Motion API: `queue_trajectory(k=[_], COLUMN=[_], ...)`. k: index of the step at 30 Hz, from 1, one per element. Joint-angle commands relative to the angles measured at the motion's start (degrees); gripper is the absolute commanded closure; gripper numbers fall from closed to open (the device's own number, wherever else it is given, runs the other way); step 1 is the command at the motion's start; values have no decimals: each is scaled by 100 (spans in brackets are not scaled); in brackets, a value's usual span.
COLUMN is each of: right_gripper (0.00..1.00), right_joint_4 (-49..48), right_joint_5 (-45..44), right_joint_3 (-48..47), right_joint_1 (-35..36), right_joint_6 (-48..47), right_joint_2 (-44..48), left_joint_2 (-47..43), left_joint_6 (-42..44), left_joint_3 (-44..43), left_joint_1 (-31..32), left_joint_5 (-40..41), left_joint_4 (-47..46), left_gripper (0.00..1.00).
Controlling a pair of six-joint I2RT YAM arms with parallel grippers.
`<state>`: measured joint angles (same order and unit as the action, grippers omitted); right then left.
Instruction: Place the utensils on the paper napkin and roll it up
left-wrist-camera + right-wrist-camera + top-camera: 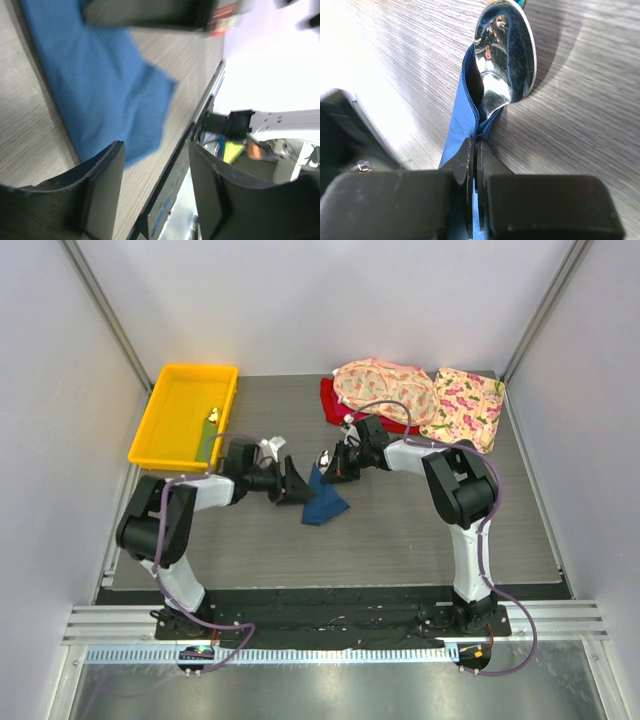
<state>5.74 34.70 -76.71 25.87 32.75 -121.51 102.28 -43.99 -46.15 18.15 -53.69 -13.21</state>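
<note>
The navy-blue paper napkin [323,502] lies crumpled on the grey table between my two grippers. My right gripper [475,142] is shut on a bunched fold of the paper napkin [462,117]. Just beyond its tips a silver spoon head [506,55] sticks out of that fold, its handle hidden in the paper. In the top view the right gripper [329,466] sits at the napkin's far corner. My left gripper [296,484] is at the napkin's left edge. Its jaws [155,170] stand open with nothing between them, the napkin [100,75] lying just ahead. Any other utensils in the napkin are hidden.
A yellow tray [150,418] at the back left holds a flat green strip [205,446] with a silver spoon head sticking out of it. A red cloth [328,400] and two pink floral cloths [385,388] [465,405] lie at the back right. The table's front edge [200,115] runs well away from the left gripper.
</note>
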Motion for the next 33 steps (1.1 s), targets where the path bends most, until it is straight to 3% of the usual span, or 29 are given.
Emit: queue_trajectory(k=[1, 2, 3, 5, 7, 13, 21, 25, 26, 33], right_gripper=[99, 99, 99, 99, 99, 99, 99, 99, 99, 99], right_joint_4=[-310, -362, -389, -407, -424, -495, -512, -539, -539, -556], right_joint_5=[89, 133, 151, 178, 195, 248, 309, 415, 450, 749], right_joint_3=[103, 112, 129, 138, 165, 191, 200, 148, 139, 112], right_joint_1=[-73, -73, -82, -73, -82, -82, -82, -82, -82, -82], right_joint_6=[-138, -111, -103, -76, -76, -102, -146, -111, -111, -304], right_joint_2=[382, 418, 461, 506, 584, 813, 936, 1007, 1033, 1472], left_joint_2=[-928, -1121, -1175, -1359, -1456, -1807, -2590, -2486, -2441, -2203], left_joint_6=[873, 996, 1224, 1357, 1594, 2297, 2105, 2395, 2308, 1456], left_joint_3=[-613, -701, -763, -860, -939, -1168, -176, -315, -324, -35], left_joint_1=[-347, -469, -540, -759, -892, -1059, -1103, -1208, -1278, -1631], left_joint_5=[210, 227, 254, 298, 377, 1097, 1590, 1099, 637, -422], left_joint_4=[1062, 1275, 1451, 1777, 1988, 2622, 858, 1180, 1146, -180], left_gripper=[37, 35, 25, 19, 0, 0, 0, 0, 0, 0])
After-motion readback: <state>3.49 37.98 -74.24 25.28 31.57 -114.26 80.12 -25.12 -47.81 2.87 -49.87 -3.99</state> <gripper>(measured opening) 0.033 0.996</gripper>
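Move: The napkin roll is pinched in my shut right fingers near its far end; its middle is about 3 cm back from them and 2 cm below. The spoon's bowl sticks out some 4 cm ahead and 1 cm left, about level with my fingers, and the red cloth lies around 18 cm ahead and 9 cm right, on the table. From my empty left hand, already clear and half open, the roll's middle is about 5 cm right, 2 cm ahead and 6 cm below. The yellow tray lies 22 cm ahead and 28 cm left of my left hand. I pull my left hand away from the napkin roll, up about 10 cm and as far to the left, with some 5 cm forward, opening its fingers wide and rolling the wrist some 30 degrees. Meanwhile my right fingers keep their pinch just below the spoon's bowl and, after a slow start, lift that end about 5 cm almost straight up. ##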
